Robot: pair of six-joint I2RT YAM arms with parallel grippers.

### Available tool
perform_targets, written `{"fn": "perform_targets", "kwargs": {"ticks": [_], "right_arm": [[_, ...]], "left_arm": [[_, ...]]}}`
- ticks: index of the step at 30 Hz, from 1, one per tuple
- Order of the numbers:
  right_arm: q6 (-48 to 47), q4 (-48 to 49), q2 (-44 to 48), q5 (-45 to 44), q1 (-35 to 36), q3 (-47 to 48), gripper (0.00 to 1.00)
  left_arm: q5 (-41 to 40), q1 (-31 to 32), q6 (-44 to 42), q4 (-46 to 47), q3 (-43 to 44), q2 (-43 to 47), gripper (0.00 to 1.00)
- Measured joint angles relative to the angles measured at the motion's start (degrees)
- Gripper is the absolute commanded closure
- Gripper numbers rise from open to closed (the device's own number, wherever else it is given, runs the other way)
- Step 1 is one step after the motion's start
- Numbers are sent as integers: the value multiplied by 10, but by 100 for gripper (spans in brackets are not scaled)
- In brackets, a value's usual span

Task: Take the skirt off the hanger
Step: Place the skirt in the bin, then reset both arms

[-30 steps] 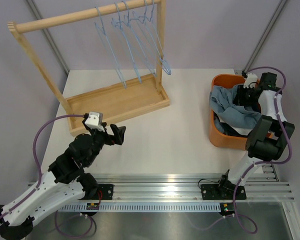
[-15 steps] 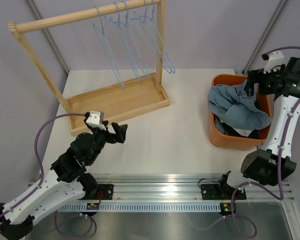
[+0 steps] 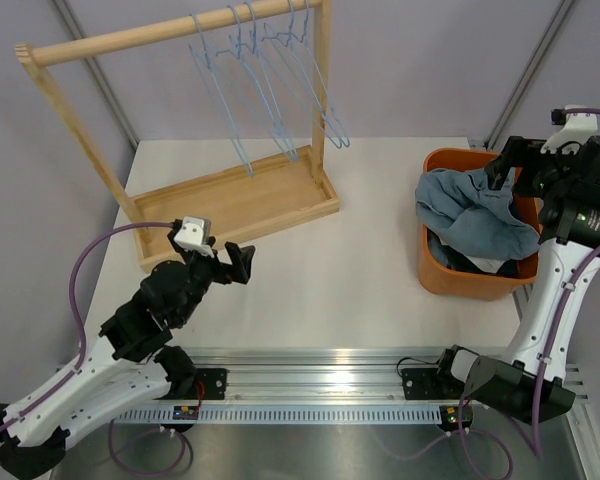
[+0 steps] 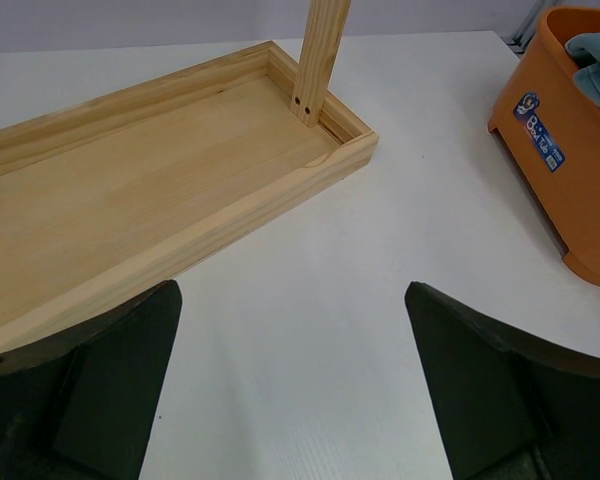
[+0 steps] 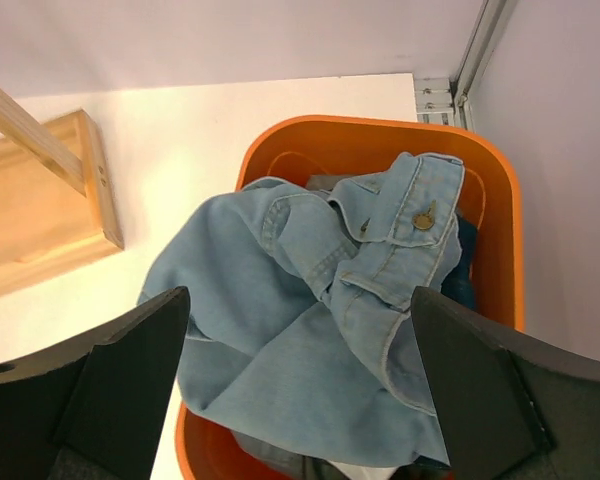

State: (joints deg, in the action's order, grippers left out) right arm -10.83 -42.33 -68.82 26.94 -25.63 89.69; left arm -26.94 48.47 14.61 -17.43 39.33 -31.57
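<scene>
The skirt (image 3: 472,207) is light blue denim and lies crumpled on top of other clothes in the orange tub (image 3: 448,283) at the right. In the right wrist view the skirt (image 5: 310,340) shows its waistband and brass button. My right gripper (image 3: 507,166) hovers above it, open and apart from the cloth; nothing is between its jaws (image 5: 300,295). Several pale blue wire hangers (image 3: 270,85) hang bare on the wooden rack (image 3: 170,31). My left gripper (image 3: 236,266) is open and empty over the table, near the rack's base; it also shows in its wrist view (image 4: 291,290).
The rack's wooden base tray (image 4: 130,200) lies at the back left, with one upright post (image 4: 318,55) at its right end. The orange tub (image 4: 560,150) stands at the table's right edge, close to a metal frame post (image 5: 480,45).
My right gripper has opened, let go of the skirt and risen out of the tub; the skirt has settled in the tub. The left arm has barely moved.
</scene>
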Motion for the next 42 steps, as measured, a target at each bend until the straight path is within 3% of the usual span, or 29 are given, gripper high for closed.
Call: {"fn": "perform_targets", "kwargs": {"ticks": [9, 21, 42], "right_arm": [[101, 59, 81, -48, 0, -92, 0], [152, 80, 104, -71, 0, -126, 1], [125, 137, 128, -93, 0, -233, 1]], "left_arm": [[-1, 0, -11, -9, 12, 0, 1], [-1, 0, -19, -19, 26, -15, 1], [-2, 0, -19, -35, 27, -27, 1]]}}
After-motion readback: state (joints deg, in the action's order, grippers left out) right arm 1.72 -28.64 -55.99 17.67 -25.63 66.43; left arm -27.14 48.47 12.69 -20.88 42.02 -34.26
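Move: The denim skirt already lies loose in the orange bin, its middle about 24 cm below the right hand and some 6 cm ahead, level sideways. The bin's middle sits some 5 cm ahead, 1 cm right and 30 cm down; white cloth peeks out some 4 cm back, 3 cm right and 27 cm below. The rack's nearer post foot is roughly 39 cm left, 20 cm ahead and 37 cm down. From the left hand the skirt lies about 58 cm right, 17 cm ahead and 12 cm below. Towards the skirt heaped in the bin, the right hand comes down about 6 cm with empty, wide-open fingers, most of it late. Before that it eases back some 2.5 cm while swinging clockwise roughly 10 degrees and rolling its left side up a little. At the end it is still above the cloth, without touching. ##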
